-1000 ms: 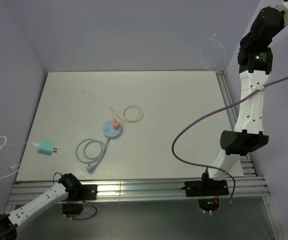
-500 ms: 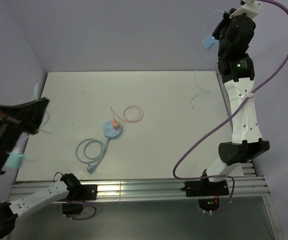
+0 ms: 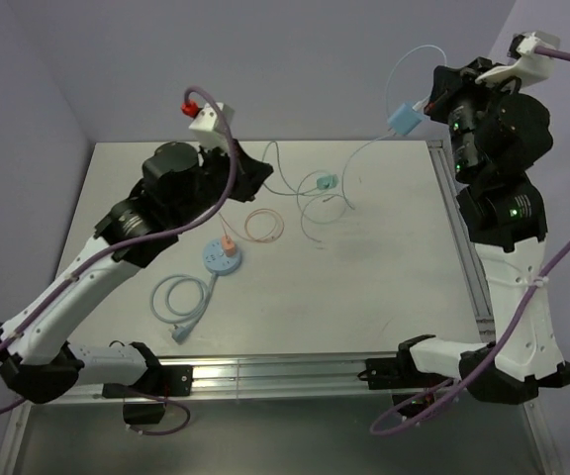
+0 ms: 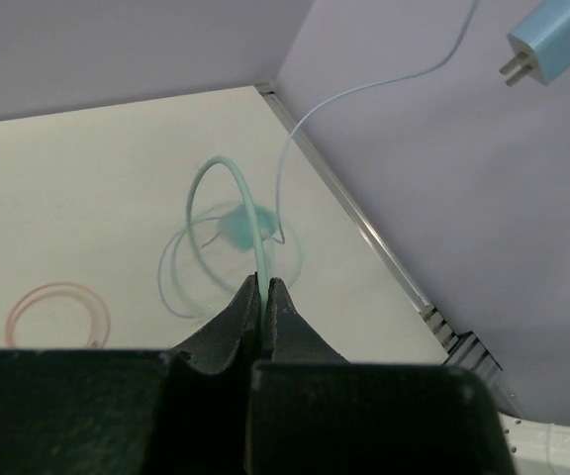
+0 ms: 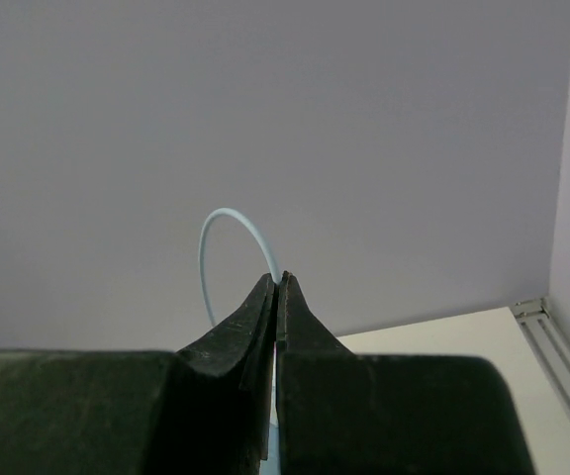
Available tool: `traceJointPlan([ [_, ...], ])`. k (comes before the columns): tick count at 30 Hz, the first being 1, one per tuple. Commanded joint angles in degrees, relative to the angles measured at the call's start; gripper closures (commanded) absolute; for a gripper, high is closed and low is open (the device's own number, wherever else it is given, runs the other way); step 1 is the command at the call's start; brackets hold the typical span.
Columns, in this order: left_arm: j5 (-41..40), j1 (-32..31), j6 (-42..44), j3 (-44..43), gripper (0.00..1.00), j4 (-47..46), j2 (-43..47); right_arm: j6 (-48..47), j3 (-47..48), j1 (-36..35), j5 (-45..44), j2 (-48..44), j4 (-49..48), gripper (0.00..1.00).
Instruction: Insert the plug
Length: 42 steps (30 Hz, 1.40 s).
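Note:
A round blue socket hub (image 3: 219,257) lies on the white table with an orange plug (image 3: 227,242) standing in it. My left gripper (image 3: 262,170) (image 4: 263,283) is shut on a thin green cable (image 4: 224,173). That cable's green plug (image 3: 325,182) (image 4: 240,226) dangles blurred over the back of the table. My right gripper (image 3: 431,99) (image 5: 278,280) is raised high at the back right, shut on a light blue cable (image 5: 216,233). A blue two-pin plug (image 3: 402,119) (image 4: 552,45) hangs just below it.
An orange cable coil (image 3: 263,226) (image 4: 55,315) lies behind the hub. A grey-blue cable coil (image 3: 181,297) runs from the hub toward the front. A metal rail (image 3: 463,237) lines the table's right edge, with purple walls all round.
The left arm swung from the left edge to the back middle, carrying the green plug over the table by its cable. The right arm shifted, and the blue plug now hangs lower.

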<state>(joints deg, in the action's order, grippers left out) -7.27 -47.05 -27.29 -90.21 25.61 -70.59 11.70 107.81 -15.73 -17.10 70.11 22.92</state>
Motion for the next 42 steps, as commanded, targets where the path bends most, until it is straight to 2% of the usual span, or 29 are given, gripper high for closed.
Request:
traceJointPlan([
  [1,8.05,1.25,-2.42,-0.58,1.00,-9.95,-5.42,0.25,-1.72,-0.27,-3.20,-5.57,1.60,1.00],
  [6,15.85,4.76,-5.13,-1.54,1.00,-15.05,-12.99,-1.42,-8.92,-0.27,-7.14,-12.79,2.31,1.00],
  [10,24.39,13.01,-10.41,-3.20,1.00,-19.28,-16.94,-2.30,-12.44,-0.27,-10.50,-15.87,3.45,1.00],
  [13,29.66,15.92,-10.86,-8.89,1.00,-18.67,-22.47,-0.81,-13.94,-0.27,-6.55,-17.71,4.06,1.00],
  [15,31.60,16.02,-9.63,-14.43,1.00,-15.42,-26.96,0.42,-14.73,-0.27,-3.48,-18.77,4.68,1.00],
  [17,33.71,16.11,-9.71,-16.39,1.00,-14.71,-30.12,2.17,-16.31,-0.36,-1.98,-20.44,5.38,1.00],
  [25,40.39,19.88,-14.18,-25.51,1.00,-19.36,-40.49,7.54,-25.79,-0.36,8.39,-27.47,6.53,1.00],
  [26,43.97,20.41,-16.63,-26.49,1.00,-20.76,-43.81,7.98,-26.68,-0.36,9.36,-28.00,6.53,1.00],
  [28,45.93,21.56,-18.14,-31.67,1.00,-22.88,-47.69,8.25,-28.26,-0.27,9.46,-29.06,7.49,1.00],
  [32,49.98,23.14,-22.88,-44.15,1.00,-23.49,-61.38,8.86,-29.67,-0.36,9.72,-30.99,9.34,1.00],
  [34,52.69,24.19,-26.66,-44.44,0.99,-28.12,-64.22,9.82,-30.29,-0.36,11.29,-32.22,9.69,1.00],
  [35,53.84,24.72,-29.63,-43.82,1.00,-34.42,-66.67,10.00,-30.38,-0.36,11.91,-32.66,9.86,1.00],
  [38,55.87,26.39,-30.28,-46.89,1.00,-35.36,-72.47,10.71,-30.38,-0.36,13.50,-33.63,11.27,1.00],
  [42,57.36,29.28,-35.81,-42.87,1.00,-43.43,-75.31,11.32,-32.57,-0.36,13.85,-35.12,11.80,1.00],
])
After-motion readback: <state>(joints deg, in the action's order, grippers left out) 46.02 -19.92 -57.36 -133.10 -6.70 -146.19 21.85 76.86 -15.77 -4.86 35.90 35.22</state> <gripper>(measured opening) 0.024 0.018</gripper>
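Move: The teal plug, its cable end pinched in my left fingers, is low over the table about 34 cm ahead of that hand, 17 cm to its right and 40 cm below. The salmon cable coil lies some 26 cm straight ahead of my left hand on the table, the round socket 13 cm ahead and 12 cm to its left. My right hand carries the blue plug about 5 cm to its left and 4 cm below. I send my left hand forward about 30 cm towards the far edge, down some 20 cm and a little right, towards the teal plug, tipping down and turning clockwise. Meanwhile I draw my right hand back about 13 cm and lower it as far, its early swing right undone as it turns slightly counter-clockwise. Both grippers stay shut on their cables. ##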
